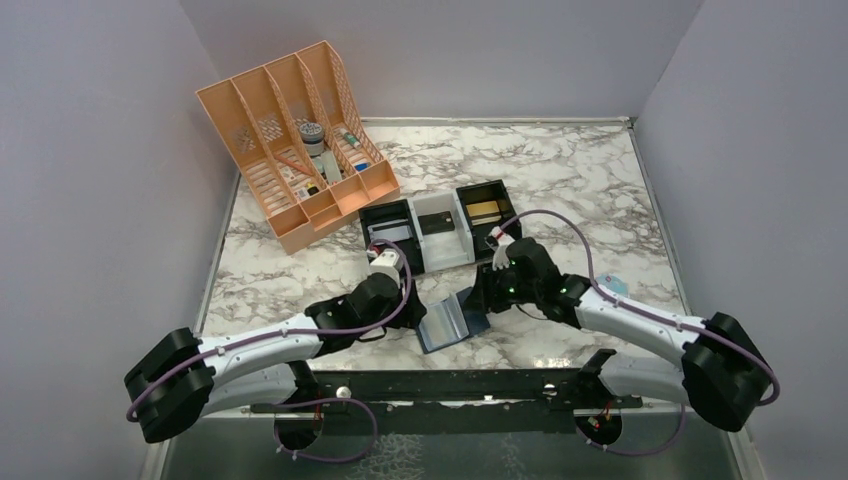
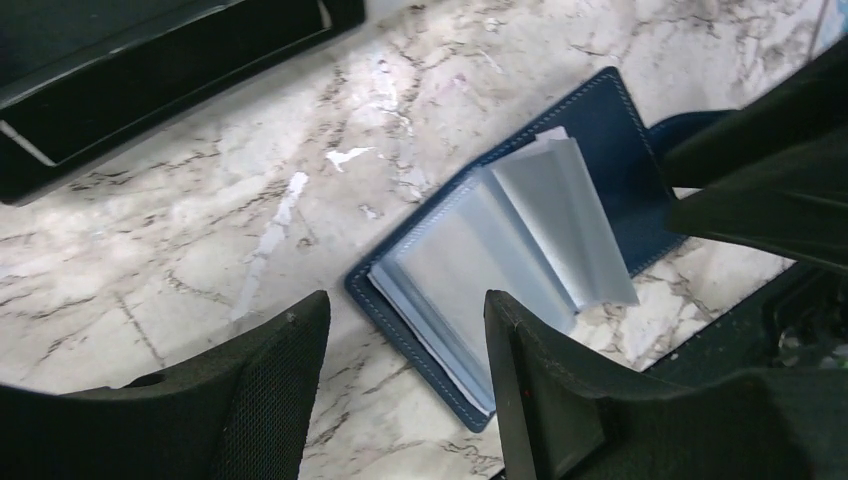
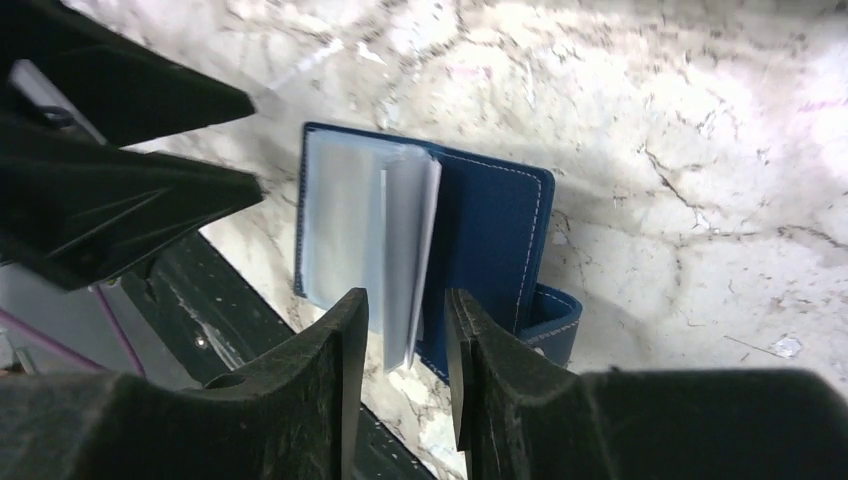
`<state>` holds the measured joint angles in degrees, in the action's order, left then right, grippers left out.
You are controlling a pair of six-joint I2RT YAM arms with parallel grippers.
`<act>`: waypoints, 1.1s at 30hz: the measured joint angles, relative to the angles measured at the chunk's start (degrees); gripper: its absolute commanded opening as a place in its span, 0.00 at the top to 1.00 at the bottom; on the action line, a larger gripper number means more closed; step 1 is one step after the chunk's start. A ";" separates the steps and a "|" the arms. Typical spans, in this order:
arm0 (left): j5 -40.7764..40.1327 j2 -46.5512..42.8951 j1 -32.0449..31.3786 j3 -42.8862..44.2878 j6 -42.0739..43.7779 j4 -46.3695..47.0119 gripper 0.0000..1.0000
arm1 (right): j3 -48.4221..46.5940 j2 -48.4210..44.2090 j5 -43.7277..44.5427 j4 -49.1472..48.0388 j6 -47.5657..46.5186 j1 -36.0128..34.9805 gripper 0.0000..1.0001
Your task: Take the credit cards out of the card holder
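Note:
The card holder [image 1: 452, 322] lies open on the marble, navy outside with blue-grey pocket leaves [image 2: 500, 250] fanned up. No credit cards show in its pockets. A gold-tan credit card [image 1: 483, 212] lies in the right black tray. My left gripper [image 2: 405, 330] is open at the card holder's near corner, with the holder's edge showing between its fingers. My right gripper [image 3: 405, 320] is open at the card holder's [image 3: 490, 240] other side. A raised leaf [image 3: 410, 260] stands in the gap between its jaws without touching them. The right gripper's fingers [image 2: 760, 215] also show in the left wrist view.
A row of black and white box trays [image 1: 432, 232] stands just behind the card holder, and one black tray [image 2: 150, 80] lies close to my left gripper. An orange slotted file rack [image 1: 295, 140] sits at the back left. The black base rail [image 1: 440, 385] runs along the near edge.

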<state>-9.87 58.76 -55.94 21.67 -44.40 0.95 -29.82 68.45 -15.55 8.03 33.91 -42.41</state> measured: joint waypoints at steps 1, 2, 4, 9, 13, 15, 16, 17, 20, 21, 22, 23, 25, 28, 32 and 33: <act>-0.68 0.00 0.35 -0.02 -0.33 -0.66 0.38 | -0.07 -1.57 -0.17 -0.15 -0.76 0.00 0.67; -1.09 0.00 0.68 -0.07 -0.66 -1.07 0.37 | -0.04 -2.89 -0.52 -0.28 -1.27 0.00 0.67; -1.29 0.00 1.68 -0.33 -1.27 -1.60 0.36 | 0.00 -4.98 -2.29 -1.20 -1.68 0.04 0.66; -0.39 -0.11 5.99 -2.16 -2.19 -1.40 0.29 | 0.46 -5.97 -7.78 -5.05 -1.73 -0.66 0.59; 0.02 -1.99 8.33 -4.59 -3.43 -1.40 0.18 | 0.83 -5.20 -9.81 -7.17 -2.78 -4.17 0.54; -0.07 -4.96 9.66 -5.86 -4.55 -1.99 0.13 | 0.85 -4.52 -9.79 -7.78 -3.34 -5.99 0.51; -0.13 -6.60 10.21 -6.19 -4.87 -2.40 0.10 | 0.81 -4.00 -9.49 -7.87 -3.67 -7.10 0.48; -0.31 -8.35 10.67 -6.40 -5.29 -2.86 0.08 | 0.59 -3.15 -8.63 -7.76 -4.07 -8.31 0.45; -1.09 -13.03 10.95 -6.93 -6.60 -3.50 0.04 | -1.22 0.44 -4.57 -6.62 -4.72 -12.00 0.41; -1.29 -14.62 10.95 -7.21 -6.95 -3.67 0.04 | -2.29 1.90 -2.51 -5.86 -5.03 -13.42 0.40; -1.44 -16.13 10.95 -7.58 -7.30 -4.04 0.04 | -3.06 2.95 -1.16 -5.38 -5.20 -14.21 0.40; -1.64 -17.49 10.95 -7.93 -7.58 -4.48 0.04 | -4.33 4.37 0.90 -4.48 -5.46 -15.28 0.40; -2.01 -19.89 10.99 -8.59 -8.11 -5.84 0.04 | -6.34 6.78 3.85 -3.48 -6.03 -16.44 0.40; -2.47 -22.25 10.99 -9.16 -8.66 -7.41 0.03 | -8.66 9.88 7.02 -2.08 -7.48 -16.90 0.39; -2.91 -23.21 10.99 -9.16 -7.89 -8.79 0.03 | -12.04 14.58 9.81 0.13 -8.81 -16.90 0.38; -3.02 -22.97 10.99 -9.11 -7.43 -9.11 0.03 | -13.11 16.00 10.34 0.79 -8.90 -16.87 0.38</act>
<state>-12.88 35.79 -44.95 12.56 -51.83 -8.16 -42.94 84.44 -5.21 8.82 25.02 -59.29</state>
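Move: The clear card sleeve in the left half of the open card holder lies about 6 cm left of the right hand, 3 cm back and 5 cm below. The raised clear flap beside it is some 3 cm left of that hand and 1 cm back; the tray's white compartment stands roughly 13 cm ahead and 6 cm left. From the left hand the sleeve is about 5 cm right, 1 cm back and 6 cm down. The card sleeve is what the right hand moves to: it lifts about 4.5 cm, arcs left and back across the holder, then comes forward and down over the sleeve, some 7 cm left overall, opening wider and turning counter-clockwise. The left hand clears off to the left, about 7 cm away from the holder, dipping and rising again as it opens nearly fully. ##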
